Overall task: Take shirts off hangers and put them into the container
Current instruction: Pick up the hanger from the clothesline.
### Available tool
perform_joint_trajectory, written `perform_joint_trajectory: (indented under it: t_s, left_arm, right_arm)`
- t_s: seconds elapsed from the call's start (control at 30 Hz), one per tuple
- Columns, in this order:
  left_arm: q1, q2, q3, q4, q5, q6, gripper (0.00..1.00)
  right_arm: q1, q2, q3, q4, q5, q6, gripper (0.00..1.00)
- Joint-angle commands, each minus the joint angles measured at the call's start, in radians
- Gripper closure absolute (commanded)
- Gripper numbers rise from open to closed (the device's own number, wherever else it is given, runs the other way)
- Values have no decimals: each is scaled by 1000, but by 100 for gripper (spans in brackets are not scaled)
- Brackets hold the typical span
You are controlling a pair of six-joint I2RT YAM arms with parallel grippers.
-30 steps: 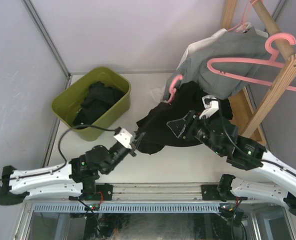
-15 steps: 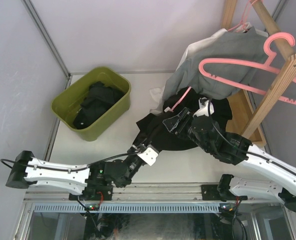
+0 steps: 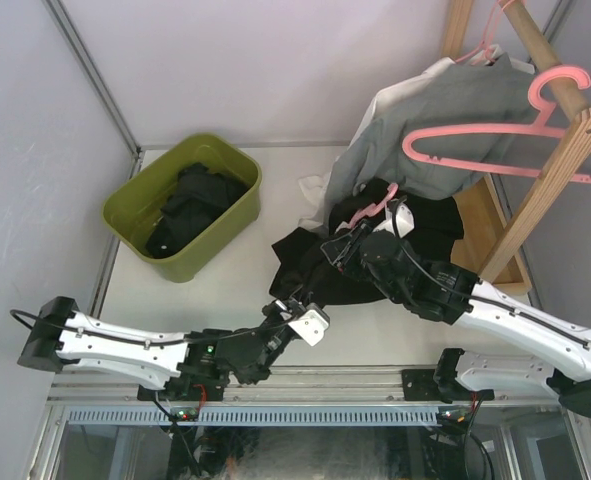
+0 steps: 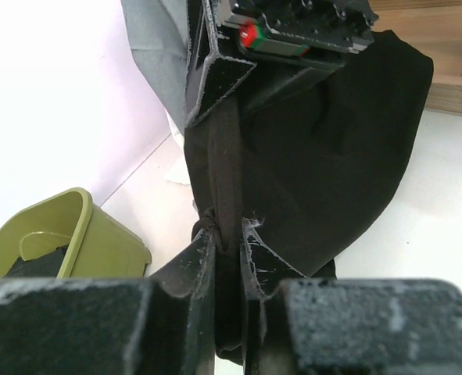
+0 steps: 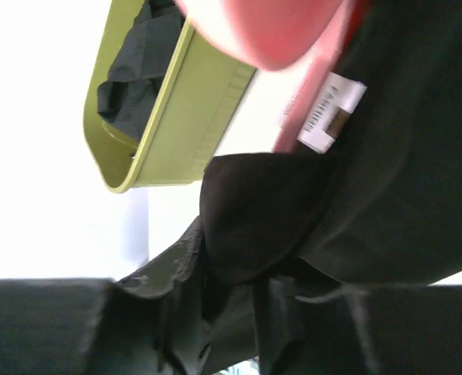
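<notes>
A black shirt [image 3: 375, 270] hangs from a pink hanger [image 3: 373, 203] and drapes onto the table between my two grippers. My left gripper [image 3: 287, 306] is shut on a strip of its lower hem [image 4: 227, 195]. My right gripper [image 3: 337, 248] grips a fold of the same shirt [image 5: 254, 211] just below the hanger [image 5: 293, 39] and a white label [image 5: 324, 113]. The olive-green container [image 3: 237, 205] stands at the back left with another black shirt [image 3: 190, 205] inside. A grey shirt [image 3: 425, 130] is draped over the rack behind.
A wooden rack [image 3: 555, 170] stands at the back right, with a second pink hanger [image 3: 495, 155] over the grey shirt and white fabric [image 3: 315, 188] beneath it. The rack's wooden base [image 3: 490, 225] lies on the table. Grey walls close in the back and left.
My left gripper has drawn the hem toward the near edge and rightward. My right gripper has moved down to the collar by the hanger and closed on the fabric. The black shirt's hanger shifted.
</notes>
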Motion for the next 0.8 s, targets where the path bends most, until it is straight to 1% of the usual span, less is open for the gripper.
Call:
perform_joint_trajectory:
  t_s: [0.0, 0.07, 0.1, 0.17, 0.2, 0.3, 0.33, 0.37, 0.4, 0.47, 0.5, 0.57, 0.63, 0.7, 0.77]
  left_arm:
    - [-8, -14, 77, 77, -10, -8, 81]
    - [-8, -33, 83, 56, 8, -37, 69]
    - [-8, -47, 90, 34, 20, -54, 60]
    - [-8, -79, 108, -15, 28, -102, 32]
    - [-6, -98, 117, -58, 38, -124, 23]
    - [-2, -172, 118, -104, 37, -183, 9]
    - [1, -216, 109, -113, 35, -208, 6]
    - [8, -240, 97, -116, 37, -233, 4]
    - [18, -297, 84, -119, 48, -264, 2]
    - [73, -384, 56, -146, 100, -356, 1]
    - [107, -425, 49, -180, 140, -401, 1]
    - [173, -485, 48, -249, 221, -459, 0]
    - [207, -517, 59, -300, 271, -473, 0]
    - [230, -517, 100, -377, 324, -480, 0]
    - [249, -485, 153, -474, 399, -492, 0]
  right_arm:
    - [9, -27, 33, 15, 39, -63, 88]
    - [9, -43, 33, -11, 57, -69, 95]
    - [10, -55, 33, -28, 66, -74, 100]
    - [11, -86, 33, -59, 76, -99, 100]
    - [10, -106, 33, -73, 73, -121, 100]
    - [10, -173, 34, -60, 20, -260, 100]
    - [9, -206, 33, -46, -28, -337, 100]
    - [10, -233, 33, -28, -83, -413, 100]
    - [8, -258, 33, -15, -133, -474, 100]
    - [4, -307, 38, 8, -265, -594, 100]
    - [3, -325, 53, -4, -308, -658, 100]
    - [2, -343, 107, -84, -321, -729, 100]
    - [-3, -346, 155, -174, -309, -763, 100]
    - [-5, -342, 172, -231, -300, -774, 100]
    - [-6, -330, 173, -245, -309, -774, 100]
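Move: Between the right hand's half-closed fingers lies a fold of the black shirt. The pink hanger inside the shirt is roughly 6 cm ahead and 6 cm to the right, a little above; the grey shirt hangs about 18 cm ahead and 13 cm right, at about hand height. The container sits some 12 cm ahead, 30 cm left and 20 cm lower. From the left hand, still pinching the shirt's edge, the fold is about 8 cm ahead and 7 cm right, nearly level. Shutting its fingers on the fold, the right hand takes over the black shirt, then lifts it about 10 cm while drawing back and right some 7 cm each, tipping its fingers upward and turning counter-clockwise. The left hand opens wide, lets go of the shirt's edge and pulls away left and up, about 10 cm each, rolling its left side down some 35 degrees. ##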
